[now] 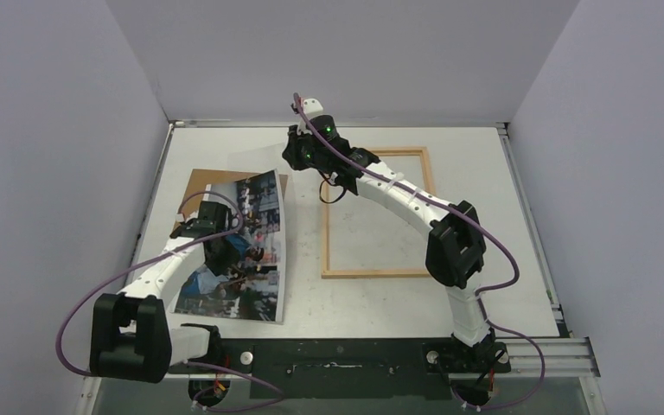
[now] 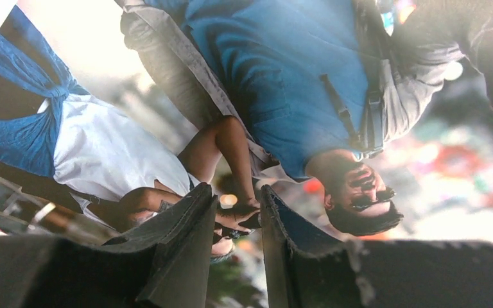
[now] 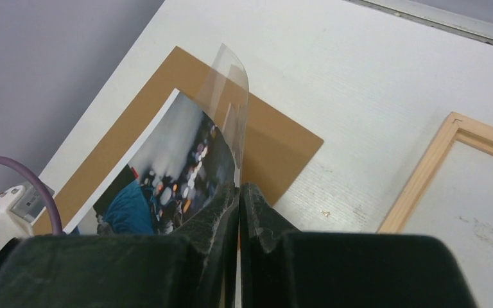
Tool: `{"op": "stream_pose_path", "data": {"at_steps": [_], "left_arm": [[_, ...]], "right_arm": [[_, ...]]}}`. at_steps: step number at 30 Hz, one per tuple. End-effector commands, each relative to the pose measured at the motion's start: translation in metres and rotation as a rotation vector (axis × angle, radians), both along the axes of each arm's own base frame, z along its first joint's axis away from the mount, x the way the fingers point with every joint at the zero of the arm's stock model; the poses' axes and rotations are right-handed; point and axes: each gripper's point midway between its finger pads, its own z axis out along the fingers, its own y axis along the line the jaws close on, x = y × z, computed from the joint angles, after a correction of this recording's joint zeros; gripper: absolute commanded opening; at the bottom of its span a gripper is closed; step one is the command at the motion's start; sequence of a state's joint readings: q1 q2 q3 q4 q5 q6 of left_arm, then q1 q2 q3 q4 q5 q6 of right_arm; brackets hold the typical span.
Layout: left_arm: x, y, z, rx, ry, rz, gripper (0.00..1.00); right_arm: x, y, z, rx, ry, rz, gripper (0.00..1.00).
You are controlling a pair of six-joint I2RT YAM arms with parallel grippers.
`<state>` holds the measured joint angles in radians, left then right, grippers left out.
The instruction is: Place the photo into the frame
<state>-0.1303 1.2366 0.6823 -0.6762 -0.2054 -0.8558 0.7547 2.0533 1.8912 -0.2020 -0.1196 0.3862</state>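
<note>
The photo (image 1: 246, 251), a glossy street-scene print, lies on the left of the table, its right edge curling upward. My left gripper (image 1: 219, 251) rests on its middle. In the left wrist view the print (image 2: 263, 83) fills the picture, and that gripper (image 2: 239, 196) is open with a narrow gap and nothing between the fingers. My right gripper (image 1: 290, 162) is at the photo's far right corner. It (image 3: 239, 189) is shut on a thin clear sheet (image 3: 231, 83) that bows up over the photo (image 3: 167, 167). I cannot tell whether the print's edge is pinched too. The light-wood frame (image 1: 372, 273) lies flat to the right.
A brown backing board (image 1: 201, 186) lies under the photo's far end, also seen as the board (image 3: 276, 141) beside the frame's corner (image 3: 423, 179). Grey walls close in the table on the left, the right and the far side. The right arm arches across the frame.
</note>
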Motion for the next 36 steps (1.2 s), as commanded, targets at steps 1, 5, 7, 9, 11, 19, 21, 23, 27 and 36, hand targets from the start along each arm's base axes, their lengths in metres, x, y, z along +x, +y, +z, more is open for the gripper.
{"op": "stream_pose_path", "data": {"at_steps": [1,5,7,9,11,19,21,23,27,36], "left_arm": [[0.005,0.007,-0.004,0.021,0.017,-0.007,0.31],[0.005,0.005,-0.010,0.015,0.064,-0.019,0.30],[0.008,0.005,-0.009,0.012,0.057,-0.021,0.30],[0.012,0.006,-0.007,0.007,0.047,-0.019,0.30],[0.015,0.008,-0.005,0.003,0.041,-0.018,0.30],[0.022,0.020,-0.002,-0.012,0.037,-0.009,0.30],[0.026,0.025,-0.001,-0.030,0.030,0.012,0.30],[0.033,0.029,0.001,-0.046,0.022,0.031,0.30],[0.046,0.034,0.005,-0.055,0.012,0.037,0.30],[0.070,0.038,0.020,-0.089,-0.054,0.021,0.30]], "right_arm": [[0.000,-0.017,0.086,0.055,-0.166,-0.065,0.00],[0.000,-0.027,0.106,0.048,-0.204,-0.085,0.00],[0.001,-0.032,0.116,0.056,-0.213,-0.093,0.00],[0.001,-0.037,0.123,0.065,-0.216,-0.101,0.00],[0.000,-0.041,0.130,0.073,-0.221,-0.107,0.00],[0.002,-0.068,0.149,0.069,-0.226,-0.184,0.00],[0.002,-0.076,0.155,0.071,-0.231,-0.200,0.00],[0.001,-0.084,0.162,0.075,-0.238,-0.214,0.00],[-0.005,-0.098,0.181,0.094,-0.260,-0.229,0.00],[-0.021,-0.129,0.218,0.111,-0.306,-0.266,0.00]]}}
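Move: Off to the right of the right hand, which already holds the clear sheet, the empty frame's middle is about 25 cm away, some 3 cm farther out and 22 cm below. From that hand the photo's middle is about 10 cm left and 7 cm back, the brown board under it 12 cm left and 4 cm back, both 22 cm down. The photo's middle is some 11 cm ahead of the left hand, 2 cm right and 3 cm below. Lifting the pinched clear sheet off the photo, the right hand climbs some 15 cm while swinging about 10 cm right, ending high over the frame's left side; its fingers stay shut, tip up a little and turn slightly clockwise. The left hand dips 2 cm to the photo, seems to press it, then slips forward and left about 5 cm, rising again, fingers part-open. ##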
